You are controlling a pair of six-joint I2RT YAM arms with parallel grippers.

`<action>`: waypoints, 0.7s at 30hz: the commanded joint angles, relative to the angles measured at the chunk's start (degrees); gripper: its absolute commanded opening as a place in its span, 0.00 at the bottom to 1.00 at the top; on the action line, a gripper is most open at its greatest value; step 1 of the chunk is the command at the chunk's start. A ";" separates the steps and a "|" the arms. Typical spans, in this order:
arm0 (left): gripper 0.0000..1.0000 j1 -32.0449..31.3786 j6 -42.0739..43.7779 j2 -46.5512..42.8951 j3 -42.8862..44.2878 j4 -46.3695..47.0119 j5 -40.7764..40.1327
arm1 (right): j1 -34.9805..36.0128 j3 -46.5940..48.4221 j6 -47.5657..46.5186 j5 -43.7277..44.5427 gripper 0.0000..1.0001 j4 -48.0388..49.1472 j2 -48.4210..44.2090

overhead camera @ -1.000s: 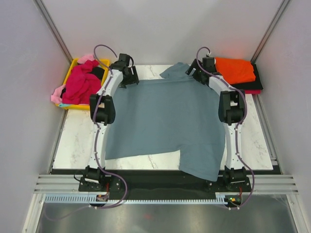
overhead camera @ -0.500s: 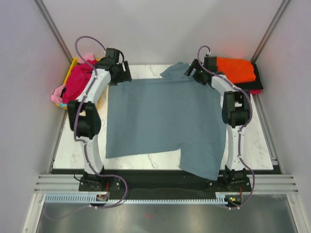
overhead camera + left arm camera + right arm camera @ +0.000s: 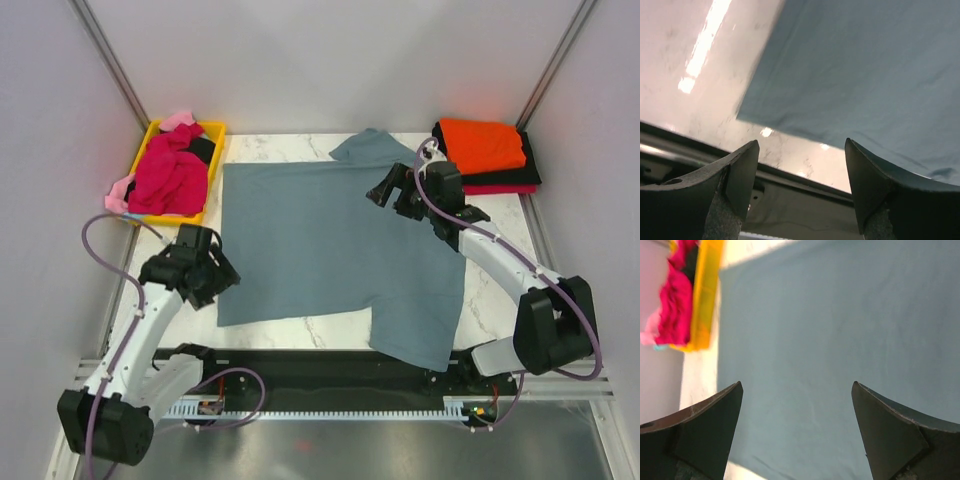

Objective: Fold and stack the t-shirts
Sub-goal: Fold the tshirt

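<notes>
A large slate blue-grey t-shirt (image 3: pixel 330 250) lies spread flat on the marble table (image 3: pixel 444 277); one sleeve sticks out at the back and its near right part hangs over the front edge. My left gripper (image 3: pixel 215 280) hovers open at the shirt's near left side, holding nothing. In the left wrist view the left gripper (image 3: pixel 801 142) looks past the shirt's corner (image 3: pixel 742 116). My right gripper (image 3: pixel 380 193) is open above the shirt's far right part. The right wrist view has the right gripper (image 3: pixel 797 385) over plain blue-grey cloth (image 3: pixel 830 330).
A yellow tray (image 3: pixel 213 130) at the back left holds crumpled magenta (image 3: pixel 170 175), pink and black shirts. At the back right sits a folded stack with an orange shirt (image 3: pixel 485 143) on black and red ones. A dark rail (image 3: pixel 330 360) runs along the table's front edge.
Both grippers have left the shirt's far corners. The left arm swung back to the near left side. The right gripper came nearer, over the shirt. The shirt lies flat.
</notes>
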 commanded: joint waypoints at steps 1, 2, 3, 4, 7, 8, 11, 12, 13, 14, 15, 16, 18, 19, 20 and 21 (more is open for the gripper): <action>0.76 -0.55 -14.61 -7.76 -7.64 -2.99 1.47 | 0.84 -7.24 2.78 -1.06 0.98 1.60 -1.24; 0.76 -1.16 -16.20 -11.17 -11.49 -3.08 1.29 | 0.85 -7.69 2.43 -1.32 0.98 1.34 -1.60; 0.74 -1.86 -19.17 -12.69 -12.74 -3.43 -0.36 | 0.93 -7.95 1.99 -1.50 0.98 0.99 -1.86; 0.72 -3.35 -20.59 -13.92 -13.19 -3.52 -1.94 | 0.93 -8.13 1.64 -1.93 0.98 0.38 -2.30; 0.72 -8.45 -25.61 -12.89 -11.79 -7.30 -7.76 | 0.93 -8.22 0.23 -2.29 0.98 -1.91 -3.53; 0.72 -9.94 -27.53 -11.05 -11.36 -7.73 -8.37 | 0.93 -8.22 -0.03 -2.46 0.98 -2.44 -4.14; 0.73 -13.11 -30.53 -8.93 -13.27 -5.73 -8.02 | 0.93 -8.48 -0.12 -2.99 0.98 -3.06 -5.11; 0.73 -14.07 -31.84 -8.23 -13.81 -3.89 -9.42 | 0.85 -8.57 -0.21 -3.08 0.98 -3.23 -5.81; 0.73 -15.13 -32.90 -6.31 -13.90 -3.87 -10.39 | 0.85 -8.66 -0.21 -3.08 0.98 -3.58 -6.08; 0.73 -16.27 -33.52 -5.42 -13.81 -3.70 -10.92 | 0.93 -8.74 -0.21 -3.17 0.98 -3.67 -6.43; 0.73 -16.54 -34.14 -4.54 -13.99 -2.74 -11.71 | 0.93 -8.83 -0.47 -3.26 0.98 -3.85 -6.87; 0.73 -17.15 -34.06 -2.61 -14.60 -2.03 -12.24 | 0.93 -8.83 -0.73 -3.34 0.98 -4.37 -7.13; 0.73 -17.16 -33.36 -0.15 -15.48 -0.01 -13.12 | 0.93 -8.83 -1.35 -3.17 0.98 -4.99 -7.92; 0.73 -17.16 -33.35 1.17 -16.00 2.09 -13.47 | 0.93 -8.92 -1.52 -3.17 0.98 -5.60 -8.27; 0.73 -17.16 -33.35 3.53 -17.49 3.15 -13.73 | 0.93 -9.09 -1.53 -3.26 0.98 -5.69 -8.71; 0.73 -17.07 -33.35 4.34 -18.29 4.21 -14.26 | 0.93 -9.27 -1.61 -3.17 0.98 -5.70 -9.41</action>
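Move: The t-shirt's near-left hem corner lies about 8 cm back from the left hand, 3 cm to its left and some 11 cm below. The shirt's far-left corner is about 26 cm ahead of the left hand and 2 cm to its left. The yellow bin's middle is roughly 24 cm ahead of that hand and 10 cm to its left. From the right hand, high over the shirt, the near-left hem corner is some 26 cm back, 35 cm left and 19 cm below. The left hand draws back about 6 cm while sinking, then all but stops drawing back and goes on down, about 9 cm in all, towards the t-shirt's near-left hem corner, its wrist turning counter-clockwise and tipping the open fingers steeper, by some 10 degrees each. The right hand, also empty and wide open, eases back 5 or 6 cm over the shirt's body and ends about 4 cm lower, having dipped farther and come partly up again, well clear of the cloth. ##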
